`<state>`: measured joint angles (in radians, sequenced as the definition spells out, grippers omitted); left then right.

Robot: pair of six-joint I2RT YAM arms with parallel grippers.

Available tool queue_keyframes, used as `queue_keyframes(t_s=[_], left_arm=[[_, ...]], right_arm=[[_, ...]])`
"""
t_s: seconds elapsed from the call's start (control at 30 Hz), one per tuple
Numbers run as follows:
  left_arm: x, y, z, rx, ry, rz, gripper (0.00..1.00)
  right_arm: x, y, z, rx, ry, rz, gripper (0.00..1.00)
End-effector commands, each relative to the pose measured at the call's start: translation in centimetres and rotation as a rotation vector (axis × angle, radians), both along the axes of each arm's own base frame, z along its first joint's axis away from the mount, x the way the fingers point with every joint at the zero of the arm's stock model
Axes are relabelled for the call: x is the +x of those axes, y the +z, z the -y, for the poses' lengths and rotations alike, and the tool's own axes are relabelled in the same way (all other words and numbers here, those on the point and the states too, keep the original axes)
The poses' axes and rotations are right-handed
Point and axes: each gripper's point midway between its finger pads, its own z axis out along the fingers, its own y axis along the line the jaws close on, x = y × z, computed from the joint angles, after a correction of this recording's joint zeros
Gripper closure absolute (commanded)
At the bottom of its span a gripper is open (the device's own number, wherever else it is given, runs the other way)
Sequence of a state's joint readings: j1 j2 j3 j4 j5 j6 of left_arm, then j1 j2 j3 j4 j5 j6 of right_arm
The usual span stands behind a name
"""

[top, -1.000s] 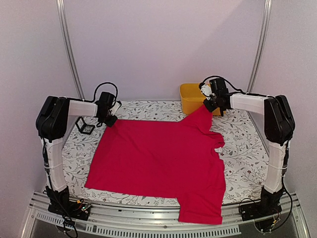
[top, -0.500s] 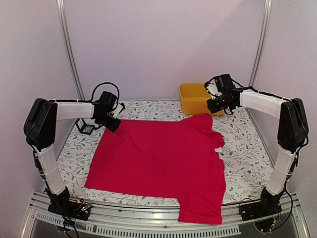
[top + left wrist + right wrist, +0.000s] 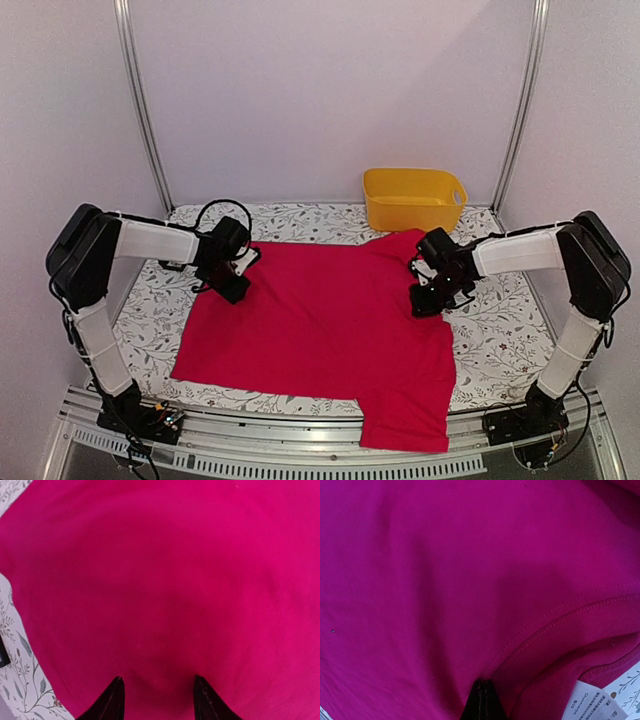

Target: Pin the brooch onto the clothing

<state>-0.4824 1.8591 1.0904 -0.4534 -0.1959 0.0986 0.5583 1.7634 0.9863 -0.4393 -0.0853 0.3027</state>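
The clothing (image 3: 320, 320) is a bright red-pink T-shirt lying flat on the flowered tablecloth (image 3: 500, 310). My left gripper (image 3: 232, 290) hangs low over its far left part. In the left wrist view that gripper (image 3: 157, 680) is open, both black tips apart above plain fabric (image 3: 165, 580), with nothing between them. My right gripper (image 3: 425, 303) is at the shirt's right side, by the neck opening. In the right wrist view it (image 3: 482, 682) is shut, its tips together and touching the fabric (image 3: 445, 580) at the collar seam, next to the white label (image 3: 592, 705). The brooch is out of view.
A yellow bin (image 3: 413, 197) stands at the back right, behind the shirt. The shirt's lower right part (image 3: 405, 420) hangs over the table's front edge. Metal frame posts (image 3: 140, 110) rise at the back corners.
My right gripper let go of the lifted shoulder near the bin, came down toward me to the neckline and shut. The shoulder dropped flat. My left gripper slid forward and rightward onto the shirt.
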Motion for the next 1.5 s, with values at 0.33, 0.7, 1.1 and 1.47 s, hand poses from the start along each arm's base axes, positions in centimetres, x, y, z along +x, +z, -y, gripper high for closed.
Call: queue_keyframes(t_s=[0.33, 0.7, 1.1, 1.47], left_arm=[[-2.1, -3.1, -6.8, 0.227, 0.081, -0.095, 0.53], [-0.8, 3.5, -4.1, 0.126, 0.047, 0.045, 0.50], [-13.3, 0.3, 1.6, 0.280, -0.347, -0.241, 0.57], [-19.7, -0.8, 2.3, 0.251, -0.516, -0.444, 0.57]], right_arm=[[-9.7, 0.0, -2.4, 0.025, 0.149, -0.237, 1.00], [7.7, 7.5, 2.4, 0.056, -0.064, 0.116, 1.00], [7.5, 7.9, 1.6, 0.010, 0.026, 0.174, 1.00], [8.8, 1.4, 3.9, -0.073, -0.079, 0.108, 1.00]])
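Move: The clothing lies spread under both hands at about fingertip height: its middle is some 15 cm right of the left hand and 9 cm back, and about 18 cm left of the right hand and 4 cm back. From the left hand the black frame is roughly 14 cm left and 8 cm ahead. The white care label sits about 5 cm right of the right hand and 1 cm back; the yellow bin stands some 29 cm ahead and 3 cm right. The left hand, fingers half open on the clothing, drags about 4 cm to the left, lifts some 3 cm, then sweeps about 17 cm back and several centimetres right over the clothing and comes down on its nearer left part, turning some 25 degrees clockwise with the fingertips swinging back towards the base. The right hand, fingers still shut, draws about 8 cm back and a little left low over the clothing, then arcs up and forward towards the bin, dips, lifts and eases back, and is sinking again over the upper right part. ##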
